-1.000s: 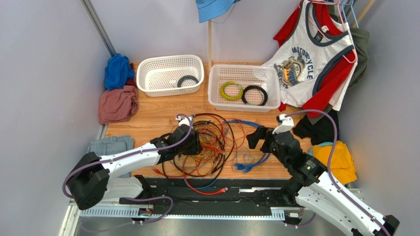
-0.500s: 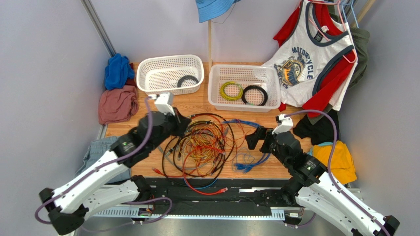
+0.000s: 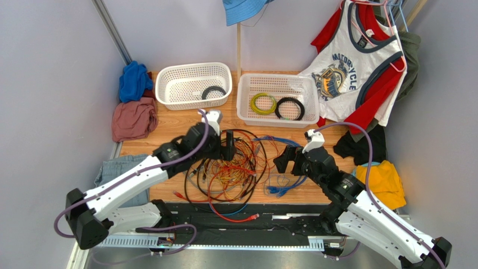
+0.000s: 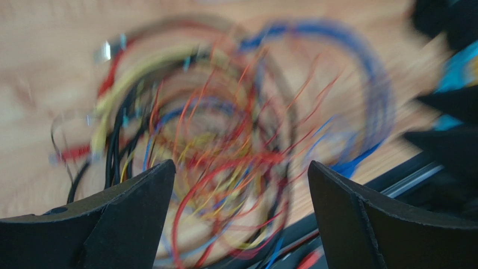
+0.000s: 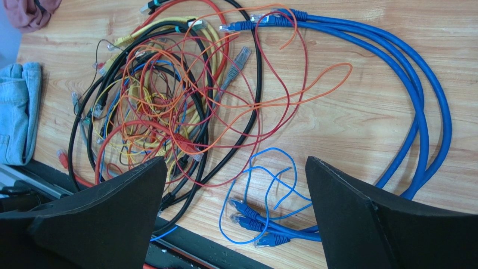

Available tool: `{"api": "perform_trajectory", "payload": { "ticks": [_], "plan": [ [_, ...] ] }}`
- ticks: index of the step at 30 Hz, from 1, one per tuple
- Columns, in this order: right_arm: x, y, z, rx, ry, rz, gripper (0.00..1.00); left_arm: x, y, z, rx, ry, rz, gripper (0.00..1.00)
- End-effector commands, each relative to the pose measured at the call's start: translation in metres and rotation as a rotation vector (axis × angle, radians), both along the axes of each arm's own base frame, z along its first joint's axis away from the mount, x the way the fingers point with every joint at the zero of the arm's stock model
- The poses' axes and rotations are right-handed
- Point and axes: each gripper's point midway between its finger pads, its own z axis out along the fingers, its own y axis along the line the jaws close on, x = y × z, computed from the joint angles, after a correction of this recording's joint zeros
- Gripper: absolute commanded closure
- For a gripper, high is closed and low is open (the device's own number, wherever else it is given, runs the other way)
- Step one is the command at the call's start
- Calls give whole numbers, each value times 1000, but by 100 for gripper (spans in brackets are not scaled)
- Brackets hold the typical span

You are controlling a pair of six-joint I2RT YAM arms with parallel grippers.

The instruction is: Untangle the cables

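The cables (image 3: 233,168) lie in a loose tangle of black, red, orange and yellow cords on the wooden table. Thick blue cables (image 3: 283,182) loop out to the right of the tangle. My left gripper (image 3: 229,143) hovers over the top of the tangle, open and empty. Its wrist view is blurred and shows the cables (image 4: 224,129) below the left gripper (image 4: 240,168). My right gripper (image 3: 282,159) hangs open above the blue cables (image 5: 415,95) and a thin blue wire (image 5: 263,185). In the right wrist view nothing sits between the fingers of the right gripper (image 5: 234,162), and the tangle (image 5: 168,112) lies to the left.
Two white baskets (image 3: 191,103) (image 3: 242,115) stand at the back, holding a black coil (image 3: 214,92), a yellow-green ring (image 3: 262,102) and a black ring (image 3: 289,108). Clothes lie at the left (image 3: 133,119) and right (image 3: 387,182). A black rail (image 3: 269,218) runs along the near edge.
My left arm lifted out of the tangle, swung back to the left, then returned over the pile's top with its jaws now wide. My right gripper shifted slightly left.
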Motion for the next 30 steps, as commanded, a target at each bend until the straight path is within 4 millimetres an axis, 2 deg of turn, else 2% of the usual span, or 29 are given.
{"api": "perform_trajectory", "payload": {
  "ticks": [1,4,8,13,20,23,25,26,27,29,30],
  "plan": [
    [-1,5,24,7,-55,46,0,-15,-4,-36,-27,90,-19,1],
    [0,6,25,13,-57,51,0,-15,-14,-68,5,159,-43,1],
    [-1,9,21,11,-40,58,0,-14,-23,-100,26,212,-43,1],
    [-1,7,18,2,-31,52,0,-8,-25,-128,92,245,-39,3],
    [-1,5,22,-3,-40,47,0,-1,-25,-155,147,270,-15,10],
    [-2,5,21,-3,-38,50,0,2,-26,-165,179,283,-4,22],
    [-1,4,21,-6,-37,45,0,4,-26,-171,194,292,-2,35],
    [-1,4,21,-5,-38,45,0,4,-27,-171,193,291,-2,42],
    [-2,4,21,-6,-39,48,0,5,-27,-170,189,288,0,54],
    [-2,3,21,-7,-40,43,0,6,-25,-168,191,278,8,67],
    [-2,3,20,-6,-39,42,0,6,-24,-166,191,272,9,76]
  ]
}}
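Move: The cable tangle's middle, where the thin strands cross, is nearly straight beneath the left hand, roughly 20 cm down and a couple of centimetres back. The blue cables lie about 19 cm to the left hand's right, nearly level with it. The basket with the yellow and black coils stands some 21 cm ahead and 16 cm to its right. From the right hand, the tangle's middle is about 16 cm left, 2 cm ahead and 10 cm down. At the end the left fingertips are in among the uppermost strands in the middle of the tangle, closing around them from wide open to about a third. They get there by dropping some 18 cm, fast at first, then pausing and sinking more slowly while drifting slightly right, the wrist tipping down and rolling by about 20 degrees in all. ##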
